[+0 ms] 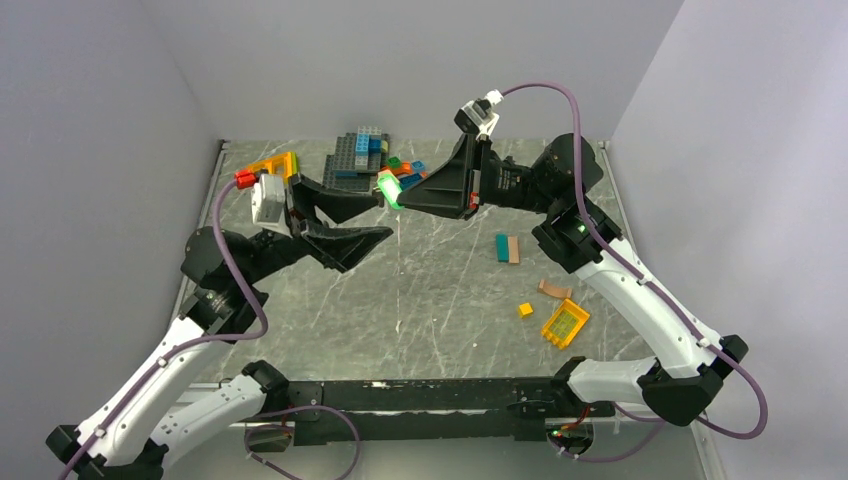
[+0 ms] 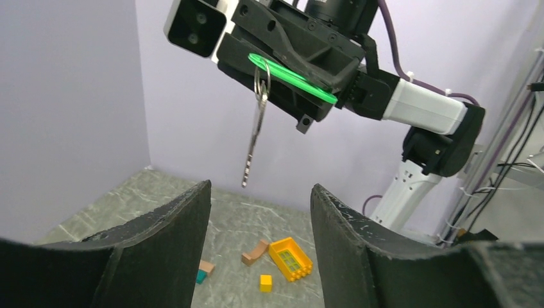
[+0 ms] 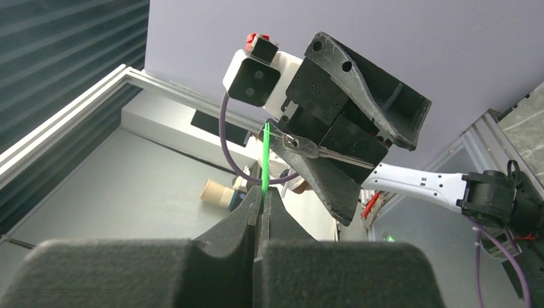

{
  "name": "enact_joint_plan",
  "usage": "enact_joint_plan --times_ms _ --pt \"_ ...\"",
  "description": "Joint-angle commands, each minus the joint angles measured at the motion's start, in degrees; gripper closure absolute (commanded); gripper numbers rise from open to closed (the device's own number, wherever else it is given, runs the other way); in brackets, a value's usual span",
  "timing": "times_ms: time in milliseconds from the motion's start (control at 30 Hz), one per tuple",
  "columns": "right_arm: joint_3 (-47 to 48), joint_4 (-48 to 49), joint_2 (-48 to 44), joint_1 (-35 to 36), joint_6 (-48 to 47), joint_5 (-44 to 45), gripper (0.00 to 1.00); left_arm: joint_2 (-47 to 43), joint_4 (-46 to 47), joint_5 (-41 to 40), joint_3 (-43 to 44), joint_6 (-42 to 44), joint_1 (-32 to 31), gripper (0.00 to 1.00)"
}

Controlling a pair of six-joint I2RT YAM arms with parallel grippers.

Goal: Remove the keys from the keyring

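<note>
My right gripper [image 3: 262,199] is shut on a flat green tag [image 3: 265,160] and holds it up in the air above the back of the table. The tag also shows in the top view [image 1: 388,187] and the left wrist view [image 2: 292,77]. A small metal keyring [image 2: 261,80] hangs on the tag, and one silver key [image 2: 255,138] dangles straight down from it. My left gripper [image 2: 260,205] is open and empty, just short of the key. In the right wrist view the key [image 3: 327,154] lies in line with the gap between the left fingers [image 3: 365,90].
A pile of grey, blue and orange toy bricks [image 1: 360,155] sits at the back of the marble table [image 1: 430,300]. Teal and tan blocks [image 1: 507,248], a tan arch [image 1: 553,290], a small yellow cube [image 1: 525,309] and a yellow brick [image 1: 565,323] lie at the right.
</note>
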Motion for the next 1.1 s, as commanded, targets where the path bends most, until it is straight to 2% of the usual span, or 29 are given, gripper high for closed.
enact_joint_plan --times_ms 0,367,600,667,767,867,1067 --pt "0.5 4.0 -1.4 -0.1 2.7 -0.2 1.0 1.0 1.7 -3.5 4.2 3.5 -1.1 0.39" --pt "-0.1 4.8 -1.2 -0.2 3.2 -0.1 1.0 2.8 3.2 -4.3 5.2 4.6 -1.9 0.45" --pt "-0.4 5.4 -1.0 -0.1 3.6 -0.5 1.0 4.0 4.1 -4.3 6.2 5.2 -2.4 0.52" --pt "-0.6 5.4 -1.1 -0.2 3.6 -0.6 1.0 4.3 4.2 -4.4 6.6 5.5 -2.7 0.59" --pt "-1.1 5.5 -1.3 -0.2 3.7 -0.7 1.0 4.9 4.0 -4.3 7.4 5.9 -3.0 0.76" --pt "-1.7 5.2 -1.4 -0.3 3.8 -0.7 1.0 5.1 2.6 -3.8 8.4 6.4 -3.4 1.0" --pt "-4.4 5.4 -3.0 -2.5 5.1 -0.8 1.0 3.8 -4.0 -3.1 10.3 5.2 -3.8 1.0"
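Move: Hanging from the near-left edge of the green keyring, the key lies about 2 cm to the right of the left hand, 1 cm ahead and some 4 cm above. The ring's middle is about 4 cm right of that hand, 1 cm ahead and 7 cm up. From the right hand, whose shut fingers already grip the ring, the key is about 4 cm left, level fore and aft and 4 cm below, and the ring's middle 2 cm left, level and 1 cm below. Rising about 3 cm with a small nudge right and forward, the left hand brings its half-open fingers up around the hanging key, narrows them slowly, then shuts them fast near the end and pinches the key's blade between the fingertips. The right hand keeps its grip on the green ring and stays practically in place. ##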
